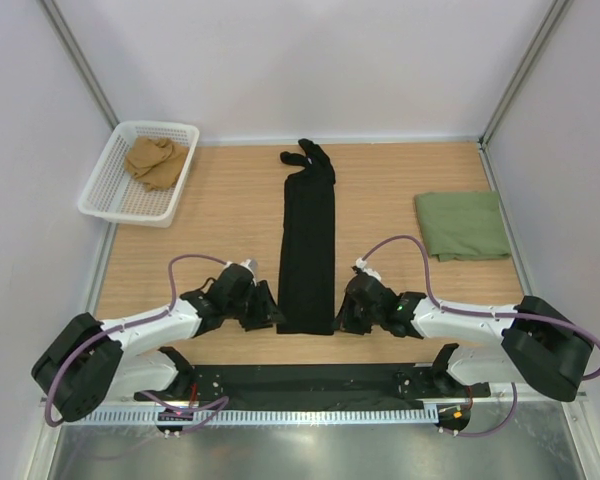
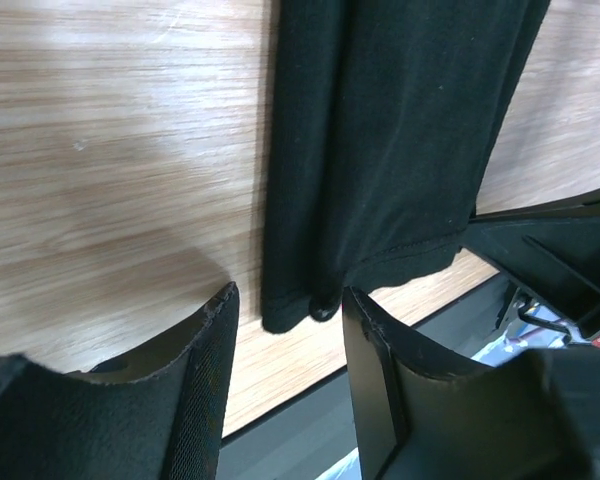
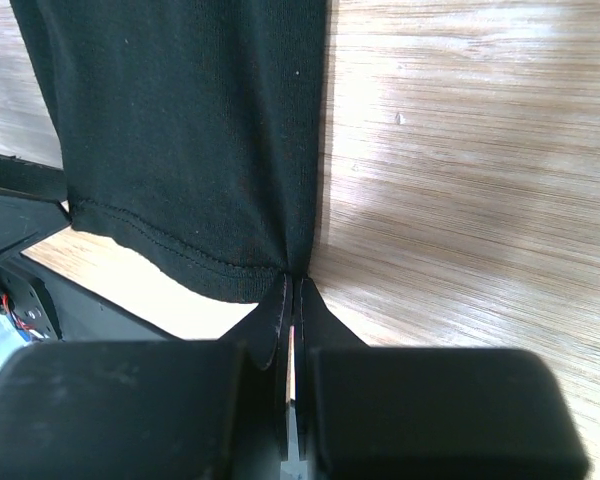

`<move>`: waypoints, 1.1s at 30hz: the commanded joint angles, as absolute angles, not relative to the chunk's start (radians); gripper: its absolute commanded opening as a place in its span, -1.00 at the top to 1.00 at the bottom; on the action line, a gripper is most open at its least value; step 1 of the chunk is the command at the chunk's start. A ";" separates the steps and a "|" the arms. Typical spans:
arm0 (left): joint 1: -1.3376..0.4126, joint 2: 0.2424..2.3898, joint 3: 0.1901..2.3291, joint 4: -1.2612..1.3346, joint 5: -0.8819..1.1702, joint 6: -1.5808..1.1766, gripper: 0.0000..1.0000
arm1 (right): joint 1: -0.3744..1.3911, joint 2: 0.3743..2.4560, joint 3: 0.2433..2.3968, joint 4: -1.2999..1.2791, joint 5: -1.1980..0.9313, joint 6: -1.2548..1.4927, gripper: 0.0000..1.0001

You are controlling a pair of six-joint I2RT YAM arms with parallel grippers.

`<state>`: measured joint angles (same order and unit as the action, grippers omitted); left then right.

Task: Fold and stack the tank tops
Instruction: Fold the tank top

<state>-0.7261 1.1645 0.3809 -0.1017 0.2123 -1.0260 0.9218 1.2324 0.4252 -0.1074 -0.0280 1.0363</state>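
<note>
The black tank top (image 1: 307, 240) lies on the wooden table as a long narrow strip, straps bunched at the far end. A green tank top (image 1: 462, 225) rests folded at the right. My left gripper (image 1: 270, 314) sits at the strip's near left corner. In the left wrist view it (image 2: 288, 296) is open, its fingers apart with the hem corner (image 2: 292, 312) just beyond the tips. My right gripper (image 1: 343, 314) is at the near right corner. In the right wrist view it (image 3: 295, 282) is shut on the black top's edge (image 3: 302, 250).
A white mesh basket (image 1: 102, 190) at the back left holds a crumpled tan cloth (image 1: 157, 160). The black mounting rail (image 1: 310, 385) runs along the table's near edge, just on the near side of both grippers. Grey walls enclose the table on three sides.
</note>
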 commanded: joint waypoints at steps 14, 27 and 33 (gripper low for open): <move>-0.750 1.224 0.379 0.011 0.275 -1.052 1.00 | 0.930 1.175 0.446 -0.141 -0.008 1.031 0.97; -0.833 1.013 0.420 -0.176 0.238 -1.097 1.00 | 1.020 1.025 0.517 -0.290 0.066 1.055 0.97; -0.896 0.894 0.452 -0.285 0.187 -1.146 1.00 | 1.054 0.937 0.590 -0.426 0.126 1.043 0.98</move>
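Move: Just off the left fingers, about 2 cm to their right and 1 cm below, lies the near left corner of the black tank top. Its strap end is some 40 cm ahead of that hand and 9 cm to the right. The right hand already pinches the near right corner; from it the strap end lies about 40 cm ahead and 7 cm left, and the green folded stack some 24 cm ahead and 30 cm right. Easing about 1.5 cm right and 1 cm down, the left hand shuts its half-open fingers on the near left corner while the right keeps its pinch and waits. Then both lift the hem together, the left some 5 cm and the right about 6, also drawing it back towards the bases, the left further (roughly 3.5 cm) than the right (2 cm). ##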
